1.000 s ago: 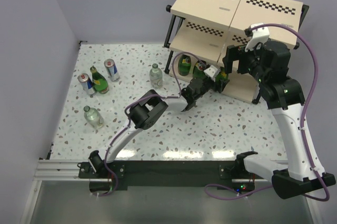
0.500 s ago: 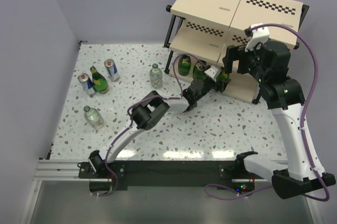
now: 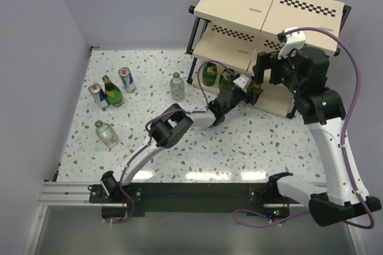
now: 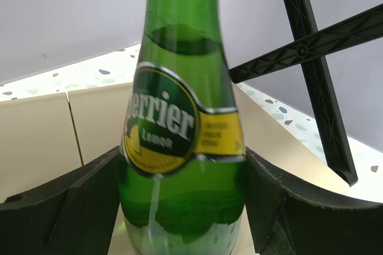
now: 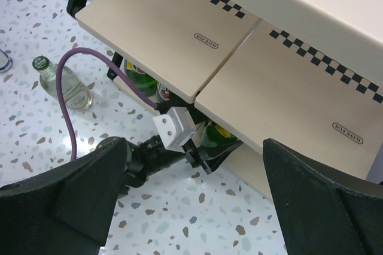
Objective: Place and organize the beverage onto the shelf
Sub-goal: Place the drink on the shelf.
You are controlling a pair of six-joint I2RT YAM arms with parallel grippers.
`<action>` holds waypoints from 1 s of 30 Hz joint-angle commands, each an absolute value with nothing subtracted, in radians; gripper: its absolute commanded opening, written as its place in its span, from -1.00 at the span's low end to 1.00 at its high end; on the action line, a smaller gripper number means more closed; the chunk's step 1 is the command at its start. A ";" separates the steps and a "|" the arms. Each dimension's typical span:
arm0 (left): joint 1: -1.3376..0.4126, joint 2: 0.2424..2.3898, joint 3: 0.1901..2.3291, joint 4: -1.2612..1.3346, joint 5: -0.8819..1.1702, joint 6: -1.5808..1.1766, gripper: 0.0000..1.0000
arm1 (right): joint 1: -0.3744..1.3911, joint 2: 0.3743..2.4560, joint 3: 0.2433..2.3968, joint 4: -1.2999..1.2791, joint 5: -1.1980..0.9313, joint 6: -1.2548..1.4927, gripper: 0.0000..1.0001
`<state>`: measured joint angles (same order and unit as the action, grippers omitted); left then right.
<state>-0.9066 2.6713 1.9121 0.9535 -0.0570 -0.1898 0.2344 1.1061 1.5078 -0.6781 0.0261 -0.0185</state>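
My left gripper (image 3: 249,91) reaches under the shelf (image 3: 263,3) onto its lowest board (image 4: 36,141). Its black fingers (image 4: 90,201) lie against both sides of a green bottle (image 4: 182,147) with a yellow label, which stands upright on that board. The same bottle (image 5: 216,135) shows under the middle board in the right wrist view. Two more green bottles (image 3: 209,74) stand on the lowest board to its left. My right gripper (image 5: 194,201) hangs open and empty above the shelf's front edge. The other beverage items are on the floor at the left.
On the speckled floor stand two blue-and-silver cans (image 3: 97,95) (image 3: 126,79), a green bottle (image 3: 112,91) and two clear bottles (image 3: 177,85) (image 3: 106,133). The shelf's black cross brace (image 4: 311,57) runs behind the held bottle. A purple cable (image 5: 90,69) loops off the left wrist.
The left arm has stayed almost still, but its gripper has opened a little. The right arm has not moved.
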 commanded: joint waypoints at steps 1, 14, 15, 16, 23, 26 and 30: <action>-0.914 2.683 1.954 0.986 -0.077 -0.189 0.61 | 0.233 1.094 1.500 -0.643 0.020 -0.017 0.98; -0.917 2.623 1.862 1.023 -0.083 -0.166 1.00 | 0.233 1.086 1.489 -0.638 0.021 -0.018 0.98; -0.916 2.600 1.826 1.031 -0.086 -0.166 1.00 | 0.233 1.083 1.486 -0.637 0.020 -0.020 0.98; -0.916 2.588 1.806 1.049 -0.089 -0.166 1.00 | 0.232 1.083 1.485 -0.637 0.021 -0.020 0.98; -0.925 2.493 1.632 1.130 -0.087 -0.163 1.00 | 0.233 1.063 1.470 -0.640 0.002 -0.051 0.98; -0.933 2.459 1.579 1.147 -0.077 -0.153 1.00 | 0.232 1.055 1.460 -0.647 -0.034 -0.077 0.98; -0.939 2.387 1.484 1.161 -0.077 -0.137 1.00 | 0.232 1.040 1.457 -0.678 -0.081 -0.130 0.98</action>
<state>-0.9298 2.4939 1.5368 1.0611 -0.0711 -0.1665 0.2344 1.0695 1.4578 -0.6746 -0.0254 -0.0727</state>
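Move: The green bottle to be left on the bottom shelf already stands between the left fingers, its middle about 3 cm above the hand point. The next green bottle on that shelf is some 10 cm to the left and 4 cm farther out, a third roughly 18 cm left and 6 cm out. The clear bottle on the table stands about 31 cm left, level fore and aft. From the right hand the held bottle is about 10 cm straight ahead and 25 cm below. Open the left gripper the rest of the way and let go of the green bottle's lower body, keeping the hand nearly still while the fingers spread. Then dip about 5 cm and draw it back and to the left, off the bottle and away from the shelf, coming up again by half of that dip while still backing out, some 5 cm clear in all. ##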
